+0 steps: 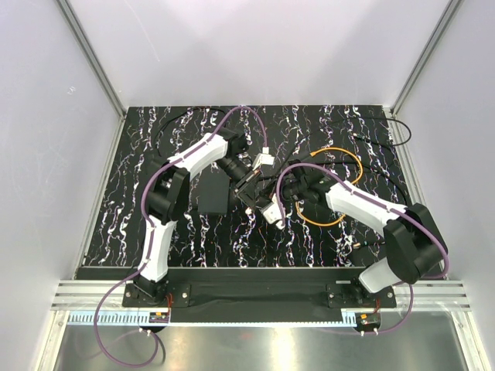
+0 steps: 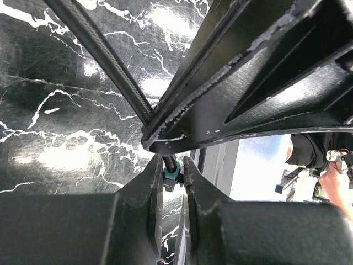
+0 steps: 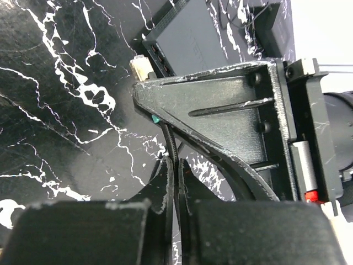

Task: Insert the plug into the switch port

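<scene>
The switch (image 1: 210, 193) is a flat black box left of centre, and its port edge (image 3: 157, 52) faces both grippers. My left gripper (image 2: 174, 165) is shut on the plug (image 2: 175, 174) at its teal collar. The plug's pale tip (image 3: 140, 67) pokes out past the left finger, close to the port edge and outside it. A dark ribbed cable (image 3: 172, 141) runs back from the collar into my right gripper (image 3: 176, 161), which is shut on it. From above, the left gripper (image 1: 249, 188) and right gripper (image 1: 261, 197) cross just right of the switch. The orange cable (image 1: 352, 166) loops to their right.
Thin black cables (image 1: 398, 127) lie along the back and right of the marbled mat (image 1: 124, 224). A purple lead (image 1: 232, 116) arcs over the left arm. Aluminium rails (image 1: 93, 62) and white walls close in the sides.
</scene>
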### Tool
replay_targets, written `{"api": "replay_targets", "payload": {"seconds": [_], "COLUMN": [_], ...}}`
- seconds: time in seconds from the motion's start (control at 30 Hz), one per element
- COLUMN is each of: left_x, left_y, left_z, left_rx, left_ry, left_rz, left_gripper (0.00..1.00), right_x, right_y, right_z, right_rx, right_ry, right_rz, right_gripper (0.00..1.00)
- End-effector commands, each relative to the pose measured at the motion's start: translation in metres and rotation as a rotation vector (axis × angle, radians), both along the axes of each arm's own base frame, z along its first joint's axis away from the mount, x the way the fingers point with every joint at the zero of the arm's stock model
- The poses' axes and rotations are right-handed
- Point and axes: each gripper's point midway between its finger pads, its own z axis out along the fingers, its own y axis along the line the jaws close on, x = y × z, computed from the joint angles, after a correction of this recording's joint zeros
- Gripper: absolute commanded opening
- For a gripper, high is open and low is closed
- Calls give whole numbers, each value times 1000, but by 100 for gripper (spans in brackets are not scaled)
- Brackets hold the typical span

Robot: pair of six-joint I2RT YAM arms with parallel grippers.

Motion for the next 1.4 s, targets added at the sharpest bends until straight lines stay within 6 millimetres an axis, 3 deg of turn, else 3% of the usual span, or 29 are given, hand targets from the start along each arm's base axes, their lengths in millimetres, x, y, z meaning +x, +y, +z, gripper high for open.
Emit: {"api": "replay_targets", "payload": {"seconds": [0.0, 0.1, 0.13, 0.17, 0.2, 0.37, 0.53, 0.67, 0.83, 1.37], "left_x": [-19, -19, -20, -19, -17, 3, 12, 8, 11, 30], "left_y": [2, 4, 6, 7, 8, 20, 32, 34, 33, 24], "left_z": [39, 42, 42, 42, 47, 54, 64, 53, 40, 27], "left_rx": [-8, -19, -22, -34, -51, -109, -145, -132, -115, -106], "left_ry": [69, 54, 53, 44, 23, -55, -80, -32, 19, 101], "left_rz": [-4, -11, -11, -5, 4, 126, 197, 220, 269, 337], "left_gripper": [2, 7, 16, 33, 38, 48, 49, 46, 47, 49], "right_x": [3, 4, 5, 5, 7, 14, 11, 17, 26, 20], "right_y": [7, 6, 5, 5, 5, 1, -2, -5, -5, -2], "right_z": [-1, 0, 3, 4, 6, 13, 16, 14, 27, 34], "right_rx": [13, 20, 27, 34, 42, 66, 96, 136, 194, 240], "right_ry": [14, 45, 51, 78, 87, 168, 212, 197, 165, 140], "right_rz": [-34, -74, -86, -115, -131, -252, -304, -356, -391, -357], "right_gripper": [0, 0, 0, 0, 0, 0, 0, 0, 0, 0]}}
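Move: The left fingers still pinch the plug just below and behind their hand point. The switch lies about 7 cm ahead of that hand, 12 cm to its left and 9 cm below. From the right hand, which already grips the plug's cable, the switch is roughly 18 cm left, 3 cm ahead and 11 cm down; the plug is about 5 cm left, 4 cm back and slightly lower, and the cable end already in the switch some 12 cm left, 7 cm ahead. The left fingers let go of the plug, opening to about half, while that hand lifts and swings left about 6 cm, then sinks some 3 cm with a slight forward drift, turning about 20 degrees counter-clockwise in all. The right hand keeps the cable pinched, easing forward some 2.5 cm and slightly right as it yaws over 20 degrees clockwise, bringing its fingers round from pointing left to left and forward. ##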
